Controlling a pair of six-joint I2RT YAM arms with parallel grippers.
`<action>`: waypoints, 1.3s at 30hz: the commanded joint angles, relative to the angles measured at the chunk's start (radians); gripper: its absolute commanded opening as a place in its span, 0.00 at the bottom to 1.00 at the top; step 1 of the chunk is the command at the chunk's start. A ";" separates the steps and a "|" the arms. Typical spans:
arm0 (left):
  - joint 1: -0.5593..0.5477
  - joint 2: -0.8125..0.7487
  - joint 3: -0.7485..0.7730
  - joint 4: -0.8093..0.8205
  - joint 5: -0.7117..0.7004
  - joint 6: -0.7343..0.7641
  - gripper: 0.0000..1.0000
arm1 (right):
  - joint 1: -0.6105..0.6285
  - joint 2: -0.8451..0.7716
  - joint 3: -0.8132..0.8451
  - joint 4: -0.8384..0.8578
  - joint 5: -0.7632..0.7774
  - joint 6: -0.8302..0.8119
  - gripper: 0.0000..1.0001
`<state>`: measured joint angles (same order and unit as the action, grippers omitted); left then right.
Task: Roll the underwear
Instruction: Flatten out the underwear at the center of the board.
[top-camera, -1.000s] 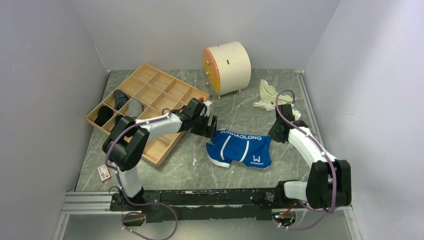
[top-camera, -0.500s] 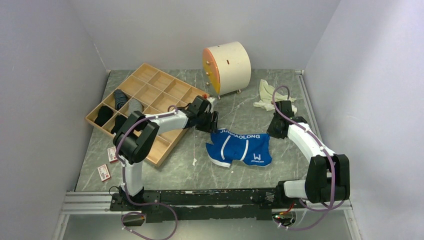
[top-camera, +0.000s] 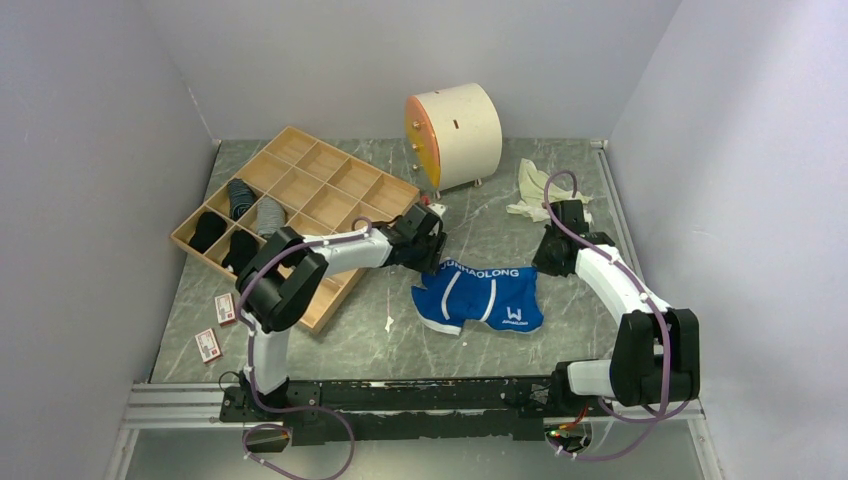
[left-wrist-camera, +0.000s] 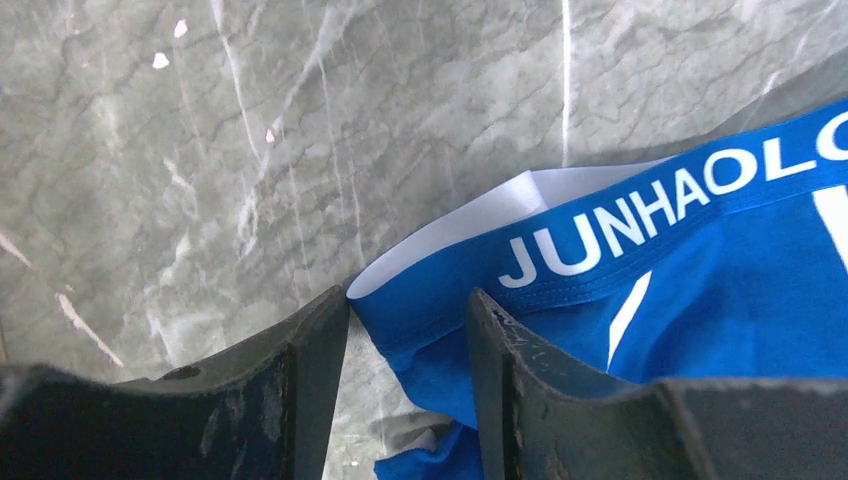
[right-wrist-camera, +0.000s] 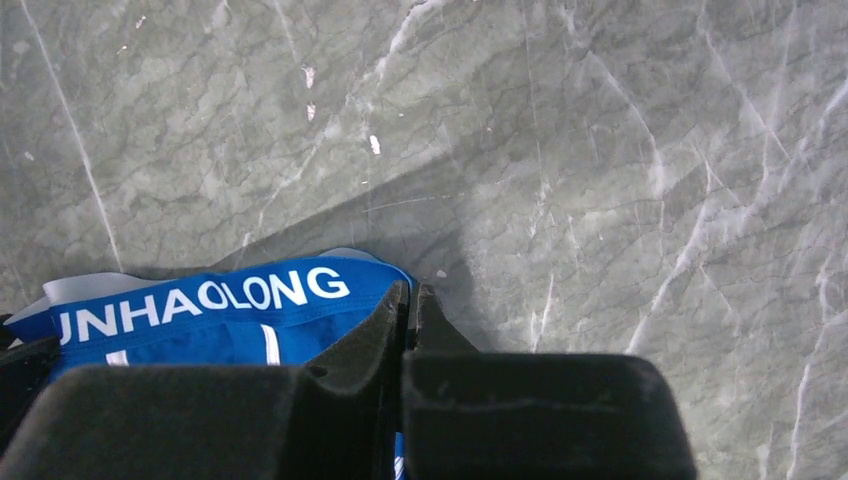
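The blue underwear (top-camera: 480, 297) with a white "JUNHAOLONG" waistband lies flat on the marble table, waistband at the far side. My left gripper (top-camera: 432, 252) is open at the waistband's left end; in the left wrist view (left-wrist-camera: 408, 320) its two fingers straddle the folded blue corner (left-wrist-camera: 430, 300). My right gripper (top-camera: 545, 262) is at the waistband's right end. In the right wrist view (right-wrist-camera: 410, 300) its fingers are pressed together on the corner of the underwear (right-wrist-camera: 200, 320), with blue cloth showing between them.
A wooden compartment tray (top-camera: 300, 190) with dark socks (top-camera: 240, 200) lies at the left, close to my left arm. A round cream cabinet (top-camera: 455, 135) stands at the back. A crumpled white cloth (top-camera: 535, 190) lies behind my right gripper. Small cards (top-camera: 215, 325) lie front left.
My left gripper has stayed at the waistband's left end. My right gripper shifted slightly back and holds the right corner.
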<state>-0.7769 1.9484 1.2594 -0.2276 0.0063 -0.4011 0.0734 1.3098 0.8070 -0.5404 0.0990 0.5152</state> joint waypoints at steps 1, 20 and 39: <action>-0.042 0.044 0.027 -0.133 -0.131 0.009 0.50 | -0.003 -0.026 0.051 0.005 -0.007 -0.013 0.00; -0.066 -0.405 0.093 -0.156 -0.112 0.067 0.05 | -0.003 -0.329 0.198 -0.113 -0.164 0.000 0.00; -0.127 -0.863 -0.055 -0.390 0.044 -0.075 0.05 | -0.002 -0.714 0.335 -0.492 -0.405 -0.014 0.00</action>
<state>-0.9001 1.0508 1.2026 -0.5808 0.0307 -0.4198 0.0734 0.5343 1.1492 -0.9546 -0.3592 0.5064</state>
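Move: The underwear's left waistband corner lies right between the left hand's half-open fingers, barely 1 cm below; from the right hand, already pinching the right waistband corner, it is about 21 cm to the left and some 4 cm lower. The underwear's middle is roughly 7 cm back and 9 cm to the right of the left hand. The wooden tray's middle lies about 30 cm left and 9 cm ahead of the left hand; the pale cloth is some 17 cm ahead and 2 cm right of the right hand. The underwear's left waistband corner is pinched as the left fingers close almost in place. Both hands, the right keeping its hold on the other corner, then lift the garment together, straight up first and then also back towards the bases, some 27 cm up and 13 cm back, drifting about 6 cm left. Both wrists tip the fingers upwards, the right one more. ##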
